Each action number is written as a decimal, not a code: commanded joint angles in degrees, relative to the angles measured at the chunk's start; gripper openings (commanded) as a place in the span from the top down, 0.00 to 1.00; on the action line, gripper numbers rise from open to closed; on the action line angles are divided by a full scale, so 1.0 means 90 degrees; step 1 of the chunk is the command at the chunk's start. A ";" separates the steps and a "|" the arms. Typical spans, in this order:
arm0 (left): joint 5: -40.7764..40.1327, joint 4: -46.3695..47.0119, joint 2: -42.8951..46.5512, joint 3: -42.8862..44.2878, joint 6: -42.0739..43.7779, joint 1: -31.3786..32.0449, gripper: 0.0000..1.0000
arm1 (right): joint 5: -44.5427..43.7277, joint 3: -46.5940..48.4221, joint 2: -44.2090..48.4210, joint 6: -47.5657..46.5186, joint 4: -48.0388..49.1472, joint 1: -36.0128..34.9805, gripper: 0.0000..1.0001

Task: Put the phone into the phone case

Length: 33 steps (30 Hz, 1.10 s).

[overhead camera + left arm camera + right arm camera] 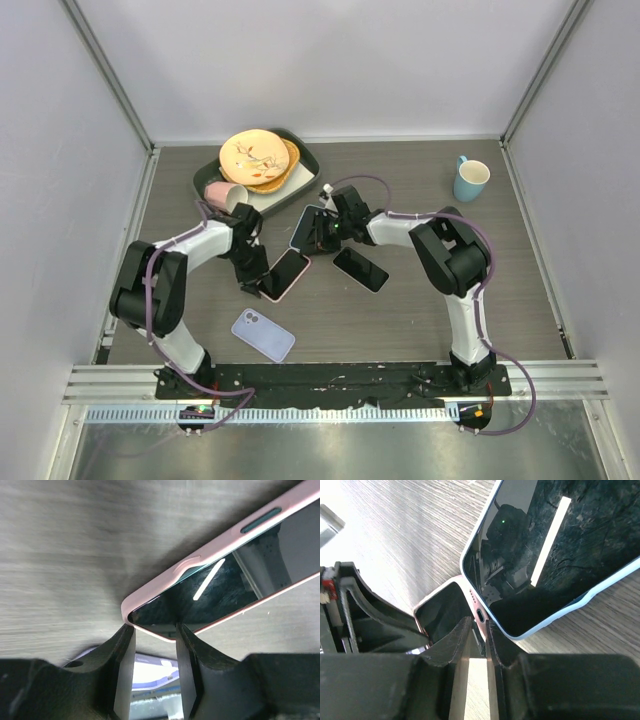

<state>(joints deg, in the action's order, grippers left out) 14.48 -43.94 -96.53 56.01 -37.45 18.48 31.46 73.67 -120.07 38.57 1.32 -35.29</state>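
Note:
A dark-screened phone point(290, 272) sits in a pink phone case point(165, 578) at the table's middle, tilted up off the wood. My left gripper point(252, 288) is at the case's near corner. Its fingers point(122, 650) stand apart with their tips against the case's edge point(155, 630). My right gripper point(314, 247) is at the far end, shut on the case's pink end wall point(476, 607) beside the charging port point(479, 625). The phone's screen point(442, 612) shows to the left of those fingers.
A phone in a pale blue case point(555, 555) lies against the right gripper point(305, 225). A bare black phone point(360, 268) lies to its right, and a lavender case point(263, 334) lies near the front. A tray point(305, 160) with plates, a pink cup point(225, 193) and a blue mug point(470, 178) stand at the back.

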 commanded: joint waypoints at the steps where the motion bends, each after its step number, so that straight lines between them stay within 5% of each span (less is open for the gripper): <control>1: -0.0632 0.2539 0.0510 0.0349 -0.0184 -0.0149 0.59 | 0.0635 -0.0099 0.0431 0.0285 0.0449 -0.0308 0.75; 10: -0.0896 0.2109 0.1408 -0.0070 -0.0067 -0.0149 0.44 | -0.0224 -0.0568 0.1542 -0.0485 -0.0371 -0.0317 0.41; 22: -0.1237 0.1485 0.3635 -0.0510 -0.0155 -0.0149 0.37 | -0.1189 -0.1174 0.2677 -0.1277 -0.1669 -0.1086 0.38; 33: -0.1931 0.1142 0.5480 -0.0237 0.0245 -0.0149 0.34 | -0.1483 -0.0842 0.2385 -0.1658 -0.2080 -0.2426 0.39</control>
<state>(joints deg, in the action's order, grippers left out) 1.08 -33.21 -51.66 51.48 -37.01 16.91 21.02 63.44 -98.00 26.39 -15.07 -54.98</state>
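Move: The pink case with its phone lies aslant between the hands: its middle is about 4 cm ahead and 6 cm right of the left hand, and 7 cm back and 5 cm left of the right hand, which has the blue-cased phone some 6 cm ahead and 1 cm to its right. From the left hand the empty purple case is about 12 cm straight back. All lie 1 to 3 cm below the hands. Left pushes the pink case's near end forward, then rises some 20 cm; right opens, backing off 16 cm. ##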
